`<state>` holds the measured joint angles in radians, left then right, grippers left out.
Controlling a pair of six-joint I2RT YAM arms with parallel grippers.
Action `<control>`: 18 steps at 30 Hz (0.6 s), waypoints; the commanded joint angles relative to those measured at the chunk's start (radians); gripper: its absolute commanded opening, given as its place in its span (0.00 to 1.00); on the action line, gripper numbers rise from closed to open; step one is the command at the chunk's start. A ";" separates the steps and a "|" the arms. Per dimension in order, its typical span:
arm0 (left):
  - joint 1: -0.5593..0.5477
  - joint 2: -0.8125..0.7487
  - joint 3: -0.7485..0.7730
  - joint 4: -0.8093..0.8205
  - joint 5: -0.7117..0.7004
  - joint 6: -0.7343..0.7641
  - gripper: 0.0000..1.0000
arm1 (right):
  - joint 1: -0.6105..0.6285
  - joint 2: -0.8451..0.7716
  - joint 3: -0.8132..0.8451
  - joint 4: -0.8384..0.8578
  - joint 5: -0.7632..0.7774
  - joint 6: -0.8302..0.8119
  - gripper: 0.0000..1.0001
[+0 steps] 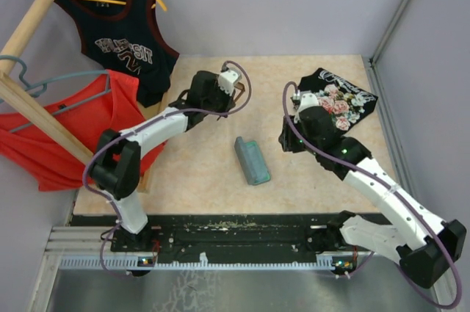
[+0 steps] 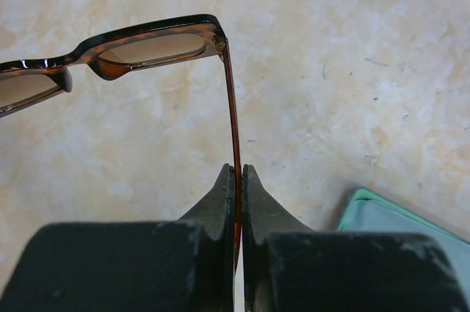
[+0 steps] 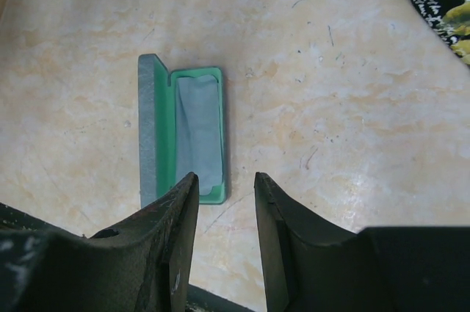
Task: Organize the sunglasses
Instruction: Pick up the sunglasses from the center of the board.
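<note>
The sunglasses (image 2: 147, 33) are brown and thick-framed, with tinted lenses. My left gripper (image 2: 237, 169) is shut on one slim temple arm (image 2: 232, 99) and holds them above the table, the front frame away from me. In the top view the left gripper (image 1: 213, 95) is at the back left of the table; a small brown piece of the glasses shows there. The open case (image 3: 183, 132) lies on the table, green inside, with a light blue cloth (image 3: 198, 121) in it. It also shows in the top view (image 1: 252, 160). My right gripper (image 3: 224, 176) is open and empty, just right of the case.
A black floral shirt (image 1: 341, 99) lies at the back right. A wooden rack (image 1: 40, 11) with a black jersey (image 1: 121, 33) and a red shirt (image 1: 66, 128) stands at the left. A metal rail (image 1: 220, 253) runs along the near edge.
</note>
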<state>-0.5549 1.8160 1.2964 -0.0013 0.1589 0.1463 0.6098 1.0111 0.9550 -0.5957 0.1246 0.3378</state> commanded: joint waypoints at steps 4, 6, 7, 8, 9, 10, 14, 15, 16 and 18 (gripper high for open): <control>-0.105 -0.238 -0.076 -0.039 0.015 0.034 0.00 | -0.013 -0.210 0.010 0.054 0.067 0.007 0.37; -0.156 -0.277 -0.058 -0.102 0.030 0.029 0.00 | -0.013 -0.233 0.026 0.017 0.057 0.007 0.37; -0.188 -0.304 -0.064 -0.119 0.032 0.035 0.00 | -0.013 -0.243 0.036 -0.004 0.048 0.007 0.37; -0.229 -0.335 -0.080 -0.117 0.017 0.050 0.00 | -0.013 -0.250 0.045 -0.027 0.039 0.008 0.37; -0.273 -0.364 -0.104 -0.105 -0.008 0.062 0.00 | -0.012 -0.256 0.060 -0.051 0.029 0.008 0.37; -0.313 -0.393 -0.126 -0.095 -0.032 0.072 0.00 | -0.013 -0.261 0.074 -0.077 0.016 0.006 0.37; -0.434 -0.478 -0.196 -0.111 -0.074 0.086 0.00 | -0.013 -0.287 0.133 -0.175 -0.013 0.007 0.37; -0.460 -0.498 -0.215 -0.112 -0.084 0.091 0.00 | -0.013 -0.298 0.147 -0.193 -0.011 0.005 0.37; -0.486 -0.516 -0.232 -0.114 -0.098 0.095 0.00 | -0.013 -0.310 0.160 -0.211 -0.007 0.005 0.38; -0.534 -0.541 -0.259 -0.125 -0.122 0.104 0.00 | -0.013 -0.322 0.191 -0.248 0.001 0.002 0.38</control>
<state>-1.0294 1.3277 1.0889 -0.0978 0.1093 0.2111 0.6060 0.7368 1.0473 -0.7673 0.1295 0.3424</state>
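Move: The left hand already holds the sunglasses in the air by one temple. The open case with the cloth inside lies about 14 cm back, 5 cm to this hand's right and 11 cm below. From the right hand, empty and open, the sunglasses' frame is some 24 cm ahead, 13 cm left and 5 cm lower; the case is about 4 cm ahead, 7 cm left and 18 cm below. The floral top lies roughly 26 cm ahead and 22 cm right of the right hand, 18 cm below. The left hand keeps its pinch on the sunglasses' temple and swings them quickly back towards the robot, about 22 cm, while rising 11 cm and drifting 8 cm right, high over the open case and on past it, turning clockwise some 25 degrees with its fingers tipping up a little. Meanwhile the right hand, still empty and part open, climbs about 8 cm and draws back and slightly right, away from the case, its fingers tilting up some 10 degrees. ##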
